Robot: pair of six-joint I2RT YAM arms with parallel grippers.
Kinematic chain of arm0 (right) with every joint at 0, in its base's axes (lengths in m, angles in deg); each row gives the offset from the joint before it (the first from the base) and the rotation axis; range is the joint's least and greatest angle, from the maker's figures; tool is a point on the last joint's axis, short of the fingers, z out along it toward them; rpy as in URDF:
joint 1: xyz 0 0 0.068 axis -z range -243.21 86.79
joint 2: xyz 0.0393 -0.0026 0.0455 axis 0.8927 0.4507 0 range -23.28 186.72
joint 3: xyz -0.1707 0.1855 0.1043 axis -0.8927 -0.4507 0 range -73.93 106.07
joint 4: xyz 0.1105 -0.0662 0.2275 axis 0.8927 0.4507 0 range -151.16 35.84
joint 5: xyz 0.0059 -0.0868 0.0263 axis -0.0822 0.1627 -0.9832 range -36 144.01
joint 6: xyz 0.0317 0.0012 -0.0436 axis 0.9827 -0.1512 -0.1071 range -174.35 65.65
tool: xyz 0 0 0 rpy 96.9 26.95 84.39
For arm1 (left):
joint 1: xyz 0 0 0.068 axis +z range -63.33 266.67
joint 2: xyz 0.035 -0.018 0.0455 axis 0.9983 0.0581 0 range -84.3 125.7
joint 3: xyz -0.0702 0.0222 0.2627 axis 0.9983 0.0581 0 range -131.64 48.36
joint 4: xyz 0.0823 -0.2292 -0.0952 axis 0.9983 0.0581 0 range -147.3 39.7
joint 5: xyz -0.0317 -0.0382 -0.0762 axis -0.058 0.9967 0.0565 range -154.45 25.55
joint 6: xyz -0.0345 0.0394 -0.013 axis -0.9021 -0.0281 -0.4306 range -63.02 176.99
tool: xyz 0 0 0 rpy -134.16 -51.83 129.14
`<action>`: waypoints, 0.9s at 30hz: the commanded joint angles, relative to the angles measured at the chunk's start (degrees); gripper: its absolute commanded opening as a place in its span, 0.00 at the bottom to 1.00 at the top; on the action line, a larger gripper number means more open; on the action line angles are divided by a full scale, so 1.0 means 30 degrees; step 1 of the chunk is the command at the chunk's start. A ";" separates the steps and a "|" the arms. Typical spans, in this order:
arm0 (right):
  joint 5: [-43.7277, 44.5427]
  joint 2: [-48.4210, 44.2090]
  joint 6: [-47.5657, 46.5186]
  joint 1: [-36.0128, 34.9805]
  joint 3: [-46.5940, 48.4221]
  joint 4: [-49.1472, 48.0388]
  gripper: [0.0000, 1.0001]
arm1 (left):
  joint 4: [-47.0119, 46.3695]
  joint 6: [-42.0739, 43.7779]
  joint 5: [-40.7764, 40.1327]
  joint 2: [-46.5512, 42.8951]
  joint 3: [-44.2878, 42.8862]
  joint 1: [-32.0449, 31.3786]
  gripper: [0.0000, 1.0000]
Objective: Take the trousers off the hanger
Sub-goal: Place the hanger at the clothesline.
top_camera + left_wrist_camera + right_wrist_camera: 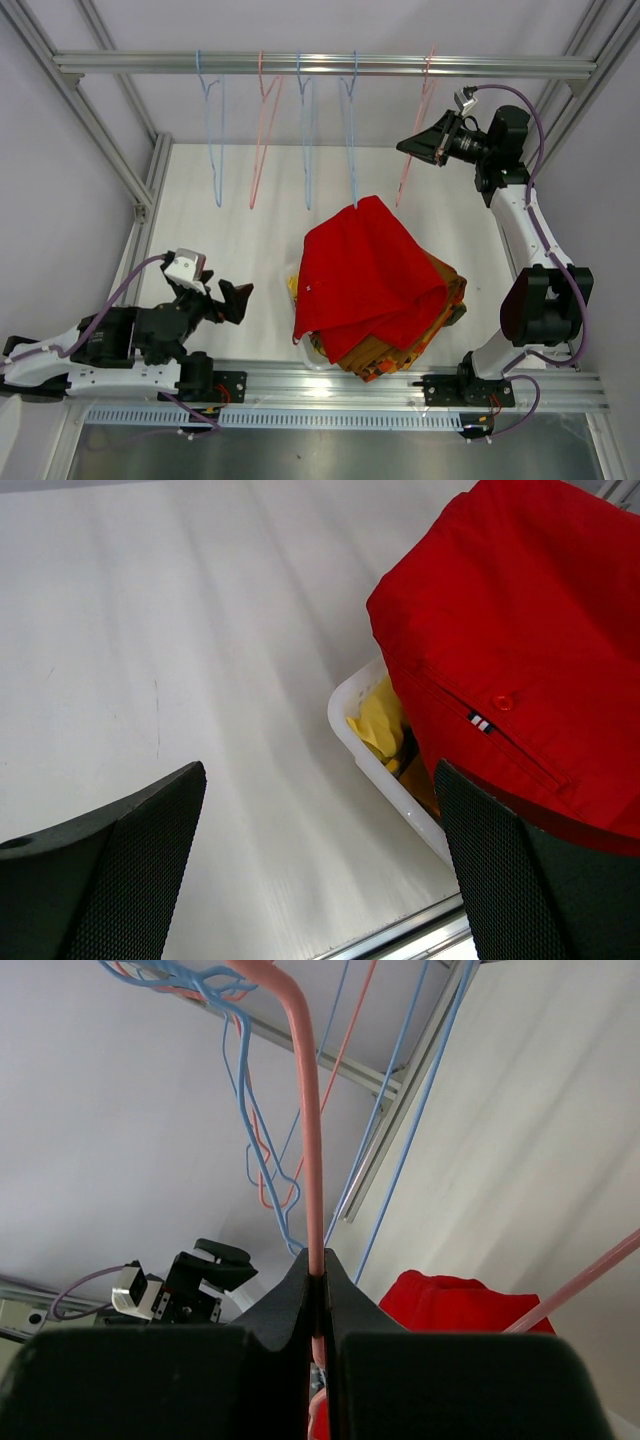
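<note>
The red trousers point(365, 270) lie on top of a pile in a white basket point(385, 775), covering brown and orange pairs point(440, 310) and a yellow pair point(378, 720). My right gripper point(420, 145) is raised at the back right and shut on the wire of a pink hanger point(310, 1140) that hangs from the rail; its jaws point(318, 1270) pinch the wire between them. No cloth is on that hanger point(405, 185). My left gripper point(235, 300) is held well above the table, to the left of the basket, open and empty point(320, 870), its right finger point(530, 880) close to the red trousers point(520, 650).
An aluminium rail point(320, 66) runs across the back and carries several bare wire hangers, blue point(215, 140) and pink point(262, 140). Frame posts stand at both sides. A metal track point(400, 385) runs along the near table edge.
</note>
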 commanded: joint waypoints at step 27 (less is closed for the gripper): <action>0.3584 -0.5199 -0.5135 -0.0101 -0.1613 0.7488 0.77 | 0.0344 -0.0701 -0.0450 -0.0081 -0.0245 -0.0036 0.99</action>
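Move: The right hand already pinches the pink hanger by its side wire. The spot on the clothesline for its hook is roughly 8 cm ahead, 4 cm to the right and 15 cm above. The nearest blue hanger hangs around 11 cm left, 7 cm ahead and 3 cm higher. The red trousers lie about 16 cm back, 6 cm left and 28 cm below. From the idle left hand that hook spot is some 33 cm ahead, 42 cm right and 24 cm up. Still pinching the pink hanger's wire, the right hand first eases down about 1.5 cm to settle the hook on the clothesline. Its fingers then spread to about three quarters open and let the wire go as the hand draws straight back some 4 cm, turning slightly clockwise, its left side dipping a little. ##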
